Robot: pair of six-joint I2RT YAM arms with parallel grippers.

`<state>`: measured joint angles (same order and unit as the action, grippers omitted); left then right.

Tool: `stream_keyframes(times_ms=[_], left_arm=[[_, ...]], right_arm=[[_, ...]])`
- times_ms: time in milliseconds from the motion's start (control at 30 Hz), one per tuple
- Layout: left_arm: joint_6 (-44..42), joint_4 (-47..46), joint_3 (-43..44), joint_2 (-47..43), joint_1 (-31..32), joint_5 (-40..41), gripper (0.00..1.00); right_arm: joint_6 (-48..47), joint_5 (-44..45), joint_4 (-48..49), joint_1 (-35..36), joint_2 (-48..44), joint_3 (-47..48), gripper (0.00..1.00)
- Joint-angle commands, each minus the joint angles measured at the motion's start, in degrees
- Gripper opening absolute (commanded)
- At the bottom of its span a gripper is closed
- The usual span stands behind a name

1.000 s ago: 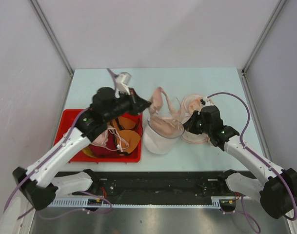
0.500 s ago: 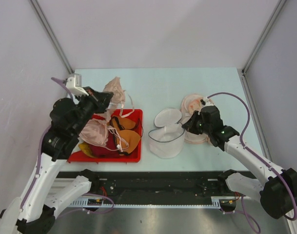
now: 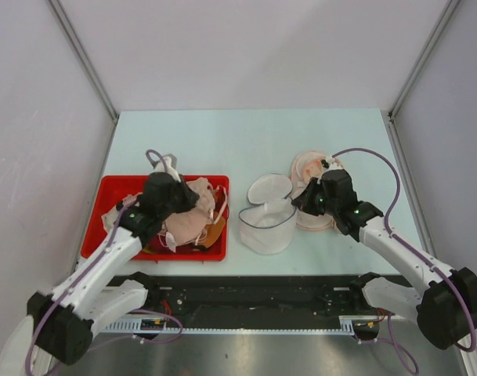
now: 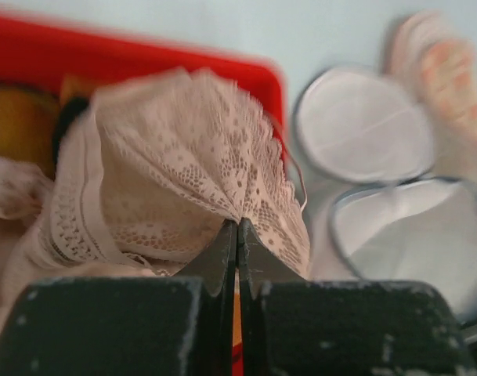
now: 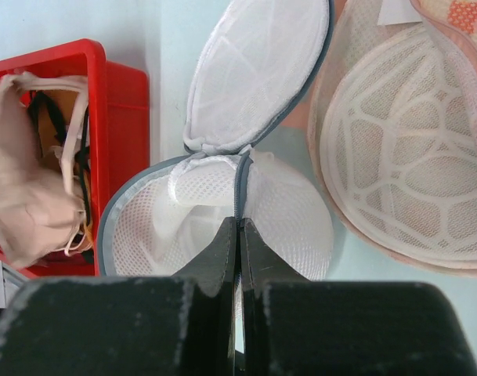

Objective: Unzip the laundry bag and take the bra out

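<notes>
The laundry bag (image 3: 265,227) stands unzipped in the middle of the table, its round lid (image 3: 268,188) flipped back and its white mesh inside (image 5: 183,227) empty. My right gripper (image 3: 295,205) is shut on the bag's grey zipper rim (image 5: 240,196) at its right side. The bra (image 3: 195,218), pale pink with lace (image 4: 199,149), hangs bunched over the red tray (image 3: 121,184). My left gripper (image 4: 238,225) is shut on a fold of its lace, low over the pile in the tray.
The tray holds orange, maroon and dark bras (image 3: 215,231) under the pale one. A pinkish round mesh bag (image 3: 310,168) with peach fabric lies right of the laundry bag, close behind my right wrist. The tray's right wall (image 5: 121,86) is near the bag.
My left arm swung the bra from above the laundry bag leftward and brought it down over the red tray. The right gripper stayed on the bag's rim.
</notes>
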<state>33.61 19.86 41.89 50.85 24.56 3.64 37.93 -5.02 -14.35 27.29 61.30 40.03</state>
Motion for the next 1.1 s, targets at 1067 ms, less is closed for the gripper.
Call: stream_keyframes(times_ms=[1067], left_arm=[[7.08,-3.59,-14.36,-7.01,-0.47,-0.21,0.0]], right_arm=[[-0.49,2.29,0.46,0.66,-3.02,0.49,0.0]])
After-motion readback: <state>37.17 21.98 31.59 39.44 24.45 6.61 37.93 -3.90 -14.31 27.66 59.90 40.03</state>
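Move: Just above the right part of the red bin, the left hand already pinches the bra's lace edge. The bin's middle is about 12 cm to its left, level fore and aft, some 14 cm lower. The orange cup in the bin is 3 cm right and 4 cm back; the white laundry bag stands 17 cm right and 2 cm back, its lid 17 cm right and 10 cm ahead. From the right hand, the bin's middle is about 35 cm left, neither ahead nor back. Shaking the pinched bra over the bin, the left hand drops fast by about 10 cm, swings up some 12 cm while drifting a few centimetres left and back, then dips again by about 5 cm, easing a little right. The wrist tips down, rears back some 25 degrees and tips down again; the fingers stay shut on the lace. The right hand keeps its pinch on the laundry bag's rim, almost still. ##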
